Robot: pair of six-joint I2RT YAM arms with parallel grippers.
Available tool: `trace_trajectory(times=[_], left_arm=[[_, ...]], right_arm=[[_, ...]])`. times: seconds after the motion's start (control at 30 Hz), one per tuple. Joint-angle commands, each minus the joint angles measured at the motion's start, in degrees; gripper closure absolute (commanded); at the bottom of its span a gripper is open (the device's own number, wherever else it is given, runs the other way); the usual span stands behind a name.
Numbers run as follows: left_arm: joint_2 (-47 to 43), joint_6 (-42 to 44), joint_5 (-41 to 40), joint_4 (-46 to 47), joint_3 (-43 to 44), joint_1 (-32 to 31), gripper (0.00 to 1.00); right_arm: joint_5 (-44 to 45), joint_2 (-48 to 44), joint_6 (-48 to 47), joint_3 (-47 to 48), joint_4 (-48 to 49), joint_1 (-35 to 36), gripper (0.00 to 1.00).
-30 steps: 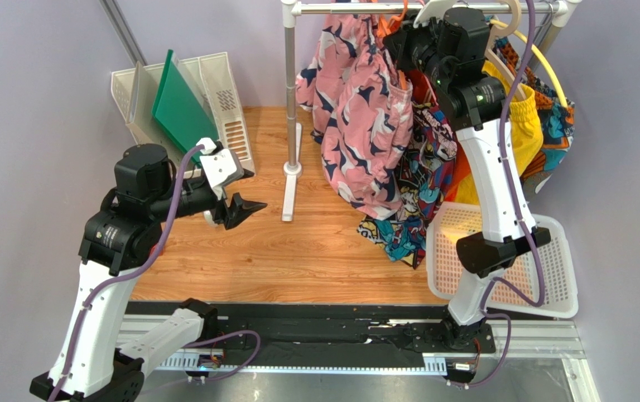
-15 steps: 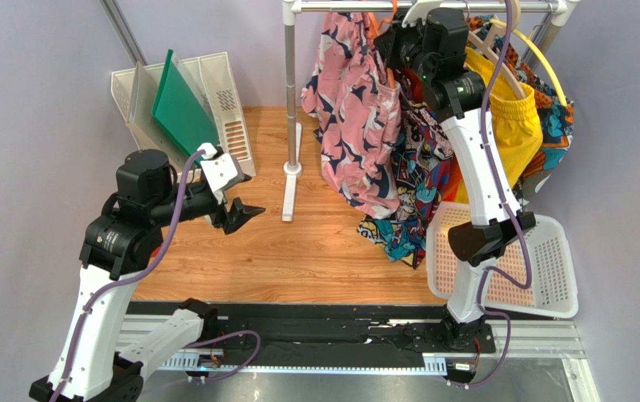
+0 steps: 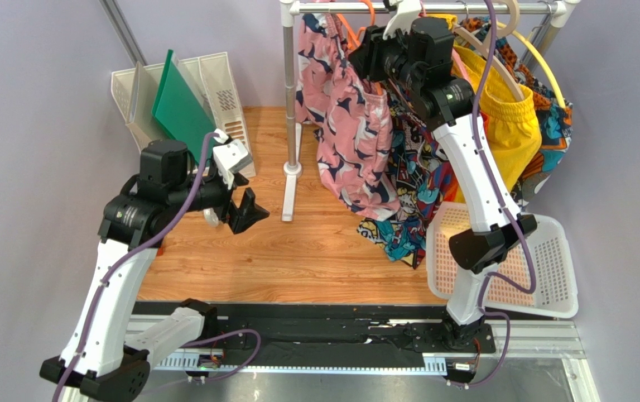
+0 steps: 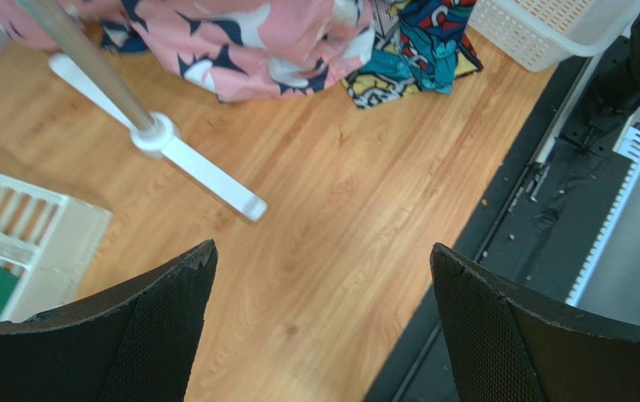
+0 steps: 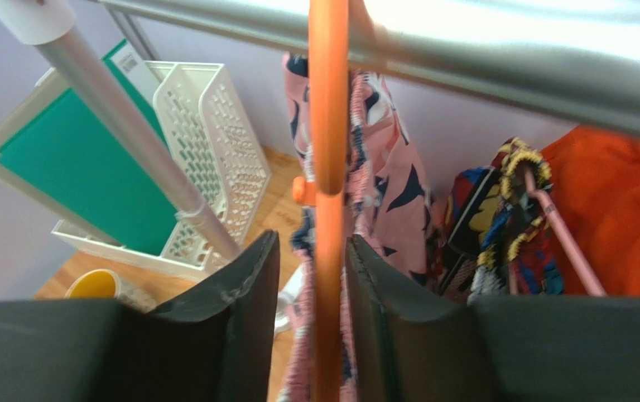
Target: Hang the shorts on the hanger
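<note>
The pink bird-print shorts [image 3: 357,142] hang on the orange hanger [image 3: 367,10], whose hook is over the rail. In the right wrist view the hanger [image 5: 329,126] runs straight down between my right gripper's [image 5: 313,243] fingers, with the shorts [image 5: 390,184] draped behind it. The jaws stand a little apart: the hanger lies against the right finger and a gap shows on the left. That right gripper [image 3: 363,60] is up by the rail. My left gripper [image 3: 239,216] hovers wide open and empty over the wooden table [image 4: 323,247]. The shorts' hem [image 4: 239,33] shows in the left wrist view.
The rail [image 3: 466,7] also carries comic-print shorts [image 3: 419,184], yellow shorts [image 3: 507,117] and other hangers. The rack post [image 3: 290,92] stands on a white foot [image 4: 206,172]. White file trays with a green board [image 3: 182,100] sit back left. A white basket [image 3: 549,268] sits front right.
My right arm has carried the hanger and shorts left along the rail and slightly down, and its jaws have parted off the hanger. My left gripper opened wider and moved lower.
</note>
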Motion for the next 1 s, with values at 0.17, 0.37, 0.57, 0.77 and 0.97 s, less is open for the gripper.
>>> trace_trajectory(times=[0.17, 0.37, 0.57, 0.77, 0.97], left_arm=[[9.89, -6.91, 3.90, -9.73, 6.85, 4.21, 0.01], [16.13, -8.67, -2.94, -9.47, 15.02, 6.24, 0.00], [20.36, -8.41, -6.20, -10.61, 15.30, 6.51, 0.01], [17.91, -7.61, -6.02, -8.07, 4.24, 6.51, 0.01], [11.58, -4.80, -8.65, -6.93, -1.22, 6.51, 0.01]], right_arm=[[-0.36, -17.40, -2.96, -9.74, -0.39, 0.38, 0.21], [0.88, -30.22, -8.32, -18.61, -4.17, 0.38, 0.12], [-5.10, -44.64, -10.26, -35.12, -11.20, 0.29, 0.10], [-11.76, -59.58, -9.38, -56.73, -12.96, -3.66, 0.09], [-15.12, -69.88, -10.17, -66.68, -14.72, -8.84, 0.08]])
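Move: Between the right hand's barely opened fingers stands the orange hanger, its middle right at the hand, with the pink shorts' middle about 22 cm below, 3 cm back and 3 cm left. The rack's rail is 5 cm ahead and 6 cm up; the patterned shorts hang 8 cm right, level fore and aft and 22 cm below. From the left hand the hanger is about 28 cm ahead, 18 cm right and 12 cm up. Opening wide around the orange hanger, the right hand comes free and sweeps back some 28 cm and 12 cm to the right, away from the rail towards the basket, rising about 7 cm before sinking well below its starting height. The left hand, still empty and open, sinks about 10 cm in two dips, edges forward, and tips down some 30 degrees. ##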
